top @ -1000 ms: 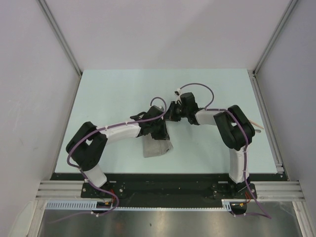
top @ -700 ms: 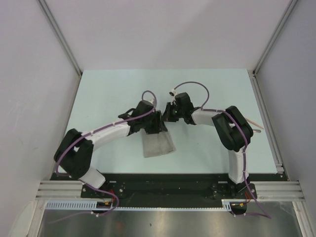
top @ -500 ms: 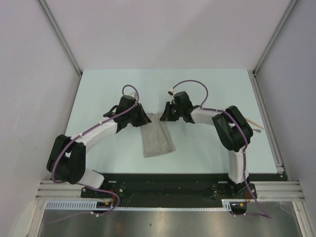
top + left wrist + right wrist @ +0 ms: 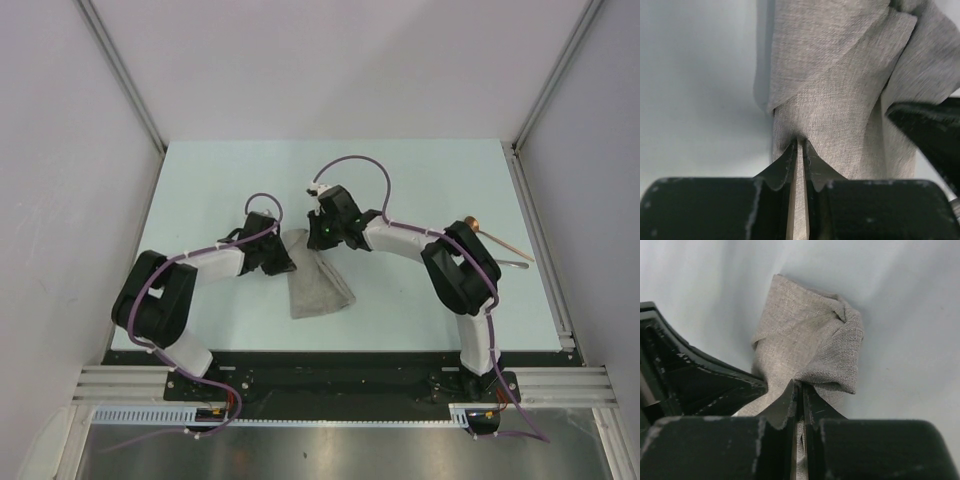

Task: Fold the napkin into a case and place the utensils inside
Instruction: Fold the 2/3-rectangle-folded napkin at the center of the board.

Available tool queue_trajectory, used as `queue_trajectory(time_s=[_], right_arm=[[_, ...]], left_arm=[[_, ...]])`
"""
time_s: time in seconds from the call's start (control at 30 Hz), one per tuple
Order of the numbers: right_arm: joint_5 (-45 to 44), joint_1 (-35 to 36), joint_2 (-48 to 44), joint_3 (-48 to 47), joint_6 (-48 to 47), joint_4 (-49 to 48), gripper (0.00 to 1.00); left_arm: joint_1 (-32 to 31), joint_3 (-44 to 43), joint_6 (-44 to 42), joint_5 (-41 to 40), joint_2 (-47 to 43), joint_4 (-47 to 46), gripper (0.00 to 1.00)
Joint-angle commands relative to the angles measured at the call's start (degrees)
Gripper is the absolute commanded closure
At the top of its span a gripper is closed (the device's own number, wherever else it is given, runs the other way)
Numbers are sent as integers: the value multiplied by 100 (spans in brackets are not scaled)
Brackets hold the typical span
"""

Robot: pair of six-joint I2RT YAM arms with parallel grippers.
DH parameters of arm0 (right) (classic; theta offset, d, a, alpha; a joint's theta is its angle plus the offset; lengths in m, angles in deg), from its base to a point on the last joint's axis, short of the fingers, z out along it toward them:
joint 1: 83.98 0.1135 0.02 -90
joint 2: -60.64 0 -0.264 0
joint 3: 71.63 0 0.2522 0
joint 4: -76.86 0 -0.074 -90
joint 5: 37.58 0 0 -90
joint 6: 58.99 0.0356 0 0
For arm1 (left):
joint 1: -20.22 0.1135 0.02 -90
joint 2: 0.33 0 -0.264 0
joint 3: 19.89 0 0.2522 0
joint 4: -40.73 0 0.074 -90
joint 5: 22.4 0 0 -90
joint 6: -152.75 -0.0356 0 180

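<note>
The grey-beige napkin [image 4: 320, 288] lies mid-table, folded into a flat strip that forms the case. It is wide at the near end and bunched at the far end. My left gripper [image 4: 288, 262] is shut on the strip's far left edge, with fabric [image 4: 840, 75] pinched between its fingertips [image 4: 800, 141]. My right gripper [image 4: 318, 240] is shut on the twisted far corner of the napkin [image 4: 805, 340], its tips [image 4: 799, 384] buried in the cloth. The utensils lie at the far right, apart from the napkin: a copper spoon [image 4: 492, 236] and a thin silvery piece [image 4: 512, 264].
The right arm's elbow [image 4: 460, 265] stands between the napkin and the utensils. A metal rail [image 4: 540, 240] runs along the table's right edge, and grey walls close in the left, back and right sides. Each wrist view shows the other gripper's black finger [image 4: 930, 130] close by.
The left arm swung out to the left, opened, then came back and closed on the napkin's far left edge. The right gripper carried the far corner leftward.
</note>
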Motion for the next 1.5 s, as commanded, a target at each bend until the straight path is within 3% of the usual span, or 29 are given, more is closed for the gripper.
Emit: queue_trajectory(time_s=[0.0,0.3,0.53,0.73,0.9,1.27,1.47], right_arm=[[-512,245,80,-366,-250,389,100],[-346,228,405,-490,93,267,100],[250,-9,475,-183,505,-654,100],[787,-220,484,152,638,-1359,99],[990,-282,502,363,892,-1851,99],[121,-177,625,925,3010,-2934,100],[-556,-80,493,1119,3510,-2811,100]], left_arm=[[-13,72,145,139,113,-520,89],[-22,160,154,262,114,-608,89],[-13,108,127,552,-264,-372,89],[101,-358,-162,308,-633,322,82],[268,-1087,-557,130,-371,903,79],[374,-939,-453,526,-88,534,79],[330,-693,-444,1027,-124,121,60]])
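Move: The napkin's raised right flap is already pinched in the right hand. The left layer's far end, where the flap goes, lies about 3 cm ahead and 3 cm left of that hand, some 4 cm lower; the flap's near corner trails 12 cm back and 9 cm to its right. From the left fingertips, down at the napkin's left edge, that far end is about 7 cm ahead and 1 cm right; the near corner is 7 cm back, 13 cm right. The napkin's flap is brought down onto the left layer by the right hand, which keeps its pinch while sinking about 3 cm, easing some 2 cm left and a little forward, and turning clockwise and rolling its left side up, some 30 degrees in all. The left fingertips first stay resting on the left layer, then lift off, arc forward and up, and settle partway back down above the napkin, fingers opening. ##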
